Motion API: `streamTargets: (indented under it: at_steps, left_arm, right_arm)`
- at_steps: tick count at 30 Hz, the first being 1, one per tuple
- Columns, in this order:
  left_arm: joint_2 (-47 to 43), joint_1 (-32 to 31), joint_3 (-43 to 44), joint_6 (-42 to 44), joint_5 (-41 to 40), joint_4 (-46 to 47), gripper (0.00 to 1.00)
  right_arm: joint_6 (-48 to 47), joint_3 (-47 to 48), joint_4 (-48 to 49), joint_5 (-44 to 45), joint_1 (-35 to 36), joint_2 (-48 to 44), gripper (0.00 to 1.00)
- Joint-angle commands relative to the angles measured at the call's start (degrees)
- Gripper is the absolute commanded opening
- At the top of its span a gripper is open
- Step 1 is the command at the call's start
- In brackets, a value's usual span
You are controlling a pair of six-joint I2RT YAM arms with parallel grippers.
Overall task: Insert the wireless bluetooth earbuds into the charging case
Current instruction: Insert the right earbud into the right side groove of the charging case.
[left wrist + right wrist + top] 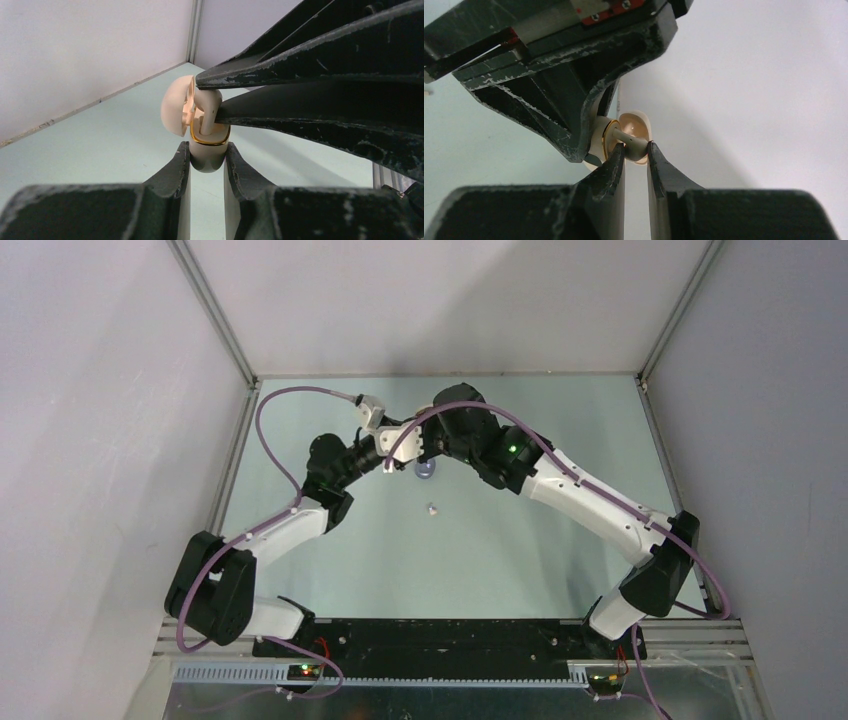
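Observation:
My left gripper (207, 151) is shut on the base of a cream-beige charging case (209, 159) with a gold rim, and holds it above the table. The case's lid (176, 106) stands open to the left. My right gripper (636, 149) is shut on a cream earbud (638, 145) whose stem reaches into the case's opening (607, 138). In the top view both grippers meet at the table's far middle (412, 450). A second small pale earbud (432, 508) lies on the table in front of them.
A purple rounded thing (425, 471) lies on the table (520, 560) right under the two grippers. Grey enclosure walls (110, 420) and metal frame posts stand on three sides. The arms' cables loop over the table's left and right parts.

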Motion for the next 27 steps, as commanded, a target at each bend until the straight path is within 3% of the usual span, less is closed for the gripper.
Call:
streamTargets:
  at_steps: [1, 15, 17, 22, 27]
  left_arm:
    - [-0.91, -0.13, 3.44, 0.34, -0.6, 4.01, 0.0]
    - [-0.44, -0.15, 4.28, 0.42, -1.78, 3.14, 0.0]
    - [-0.32, -0.15, 4.31, 0.8, -1.52, 2.95, 0.0]
    - [0.13, -0.15, 4.29, 2.28, -0.61, 3.08, 0.0]
    - [0.53, -0.23, 4.28, 3.39, 0.85, 3.72, 0.0]
  right_arm:
    - [-5.7, -0.25, -0.55, -1.96, -0.06, -1.19, 0.0]
    - [-18.7, -3.5, 3.03, -5.73, 0.44, -3.03, 0.11]
    - [-20.08, -4.13, 3.16, -7.16, 0.32, -3.56, 0.16]
    - [-23.3, -4.7, 0.39, -12.38, -0.81, -5.16, 0.39]
    - [-23.56, -4.56, -1.66, -16.25, -1.84, -6.74, 0.53]
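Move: The right earbud is still pinched between the right hand's pads with its stem already in the charging case. The case's middle is about 2 cm below that hand and 1 cm to its left, level fore and aft. Roughly 30 cm below on the table, the purple case lies about 5 cm ahead and 1 cm left, and a loose white earbud about 5 cm back, straight in line. From the left hand, the charging case it grips is centred 1 cm ahead, 1 cm right and 1 cm up. The right fingers, still pinching the earbud's head, twist it in the case by some 15 degrees, tips swinging up and counter-clockwise as the hand edges less than 1 cm left and up. Then they open, let go of the earbud and draw back about 1.5 cm, rising slightly. The left hand keeps its grip on the charging case, nearly still. ##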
